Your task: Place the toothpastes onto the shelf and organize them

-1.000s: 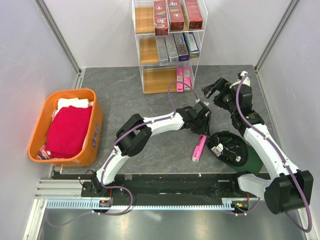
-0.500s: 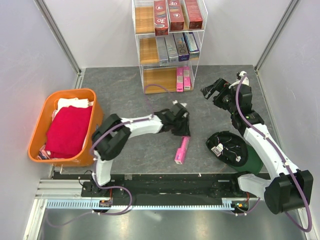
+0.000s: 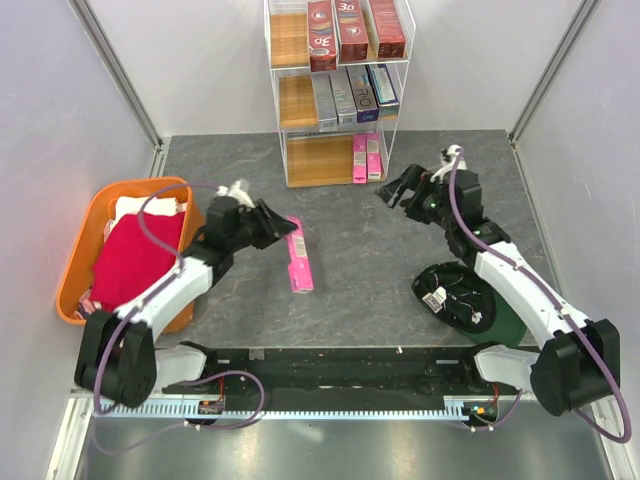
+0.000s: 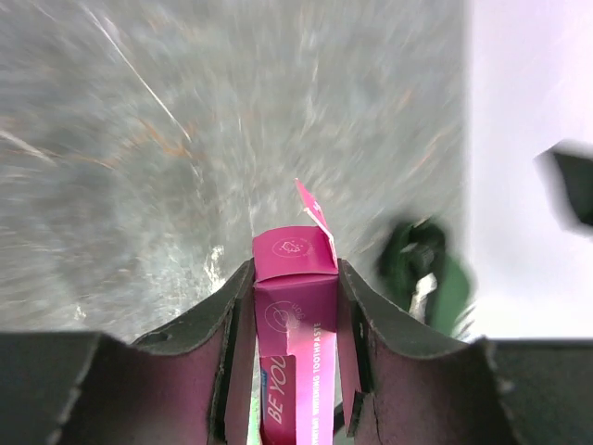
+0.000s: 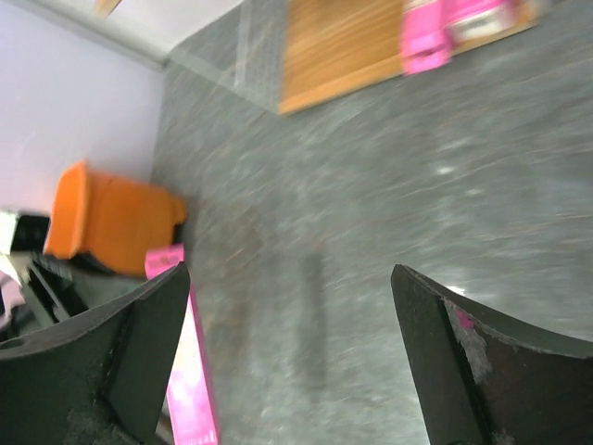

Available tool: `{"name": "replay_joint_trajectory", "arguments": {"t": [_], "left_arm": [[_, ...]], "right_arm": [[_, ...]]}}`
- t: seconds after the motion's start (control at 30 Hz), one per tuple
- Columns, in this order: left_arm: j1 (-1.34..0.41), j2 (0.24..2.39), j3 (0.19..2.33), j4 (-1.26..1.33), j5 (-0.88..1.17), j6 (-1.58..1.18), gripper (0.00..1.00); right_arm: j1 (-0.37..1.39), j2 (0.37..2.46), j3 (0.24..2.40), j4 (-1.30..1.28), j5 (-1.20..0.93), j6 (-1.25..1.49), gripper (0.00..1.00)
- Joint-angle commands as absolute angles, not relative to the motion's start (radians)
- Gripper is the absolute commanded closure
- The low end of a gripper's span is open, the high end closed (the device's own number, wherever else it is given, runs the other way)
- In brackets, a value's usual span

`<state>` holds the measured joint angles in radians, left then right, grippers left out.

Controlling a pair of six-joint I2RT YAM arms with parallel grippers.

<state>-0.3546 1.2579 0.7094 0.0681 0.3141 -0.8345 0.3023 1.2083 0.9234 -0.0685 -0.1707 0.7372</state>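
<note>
My left gripper [image 3: 281,231] is shut on one end of a bright pink toothpaste box [image 3: 298,262], just right of the orange tub. In the left wrist view the box [image 4: 295,306] sits squeezed between both fingers [image 4: 366,324], its end flap sticking up. My right gripper [image 3: 392,190] hangs open and empty over the floor in front of the shelf [image 3: 300,100]. The white wire shelf holds red toothpastes [image 3: 355,28] on top, silver and dark ones [image 3: 350,95] in the middle, and two pink ones [image 3: 366,157] at the bottom right. The right wrist view shows the held box [image 5: 190,389] and the shelved pink boxes [image 5: 435,28].
An orange tub [image 3: 190,265] with a red cloth [image 3: 135,262] stands at the left, close to my left arm. A dark green and black round object [image 3: 460,295] lies by the right arm. Grey walls enclose the floor on three sides.
My left arm has swung from the right-centre of the floor to the left, near the tub, taking the pink box along. My right gripper has shifted slightly left, still open.
</note>
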Motion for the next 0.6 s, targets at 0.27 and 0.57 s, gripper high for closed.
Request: {"name": "replay_joint_trajectory", "arguments": {"t": [0.27, 0.57], "left_arm": [[-0.101, 0.980, 0.387, 0.616, 0.422, -1.380, 0.75], [-0.097, 0.897, 0.276, 0.704, 0.244, -1.456, 0.76]], "right_arm": [[0.597, 1.278, 0.695, 0.438, -0.287, 1.023, 0.02], [0.660, 1.376, 0.597, 0.754, -0.393, 1.267, 0.02]]}}
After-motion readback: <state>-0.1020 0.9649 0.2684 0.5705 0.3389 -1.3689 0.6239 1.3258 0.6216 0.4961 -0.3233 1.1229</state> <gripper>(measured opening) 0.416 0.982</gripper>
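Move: The pink toothpaste hangs from the left fingers by its far end, its middle about 7 cm back, 3 cm right and 3 cm below that hand. It is being brought to meet the open right hand, some 26 cm right, 4 cm ahead and 7 cm higher. From the right hand, the toothpaste's middle lies roughly 23 cm left, 11 cm back, 10 cm below; the two shelved pink boxes about 22 cm ahead, 4 cm left, 18 cm below. The pink toothpaste, still pinched at one end by the left fingers, is carried about 8 cm left, rising some 5 cm and then sinking halfway back, while the left wrist rolls its left side down and turns counter-clockwise, swinging the free end out towards the right hand. The right hand, wide open, sweeps left, back and slightly down, some 17 cm in all, towards that end, turning counter-clockwise and rolling its left side up. ##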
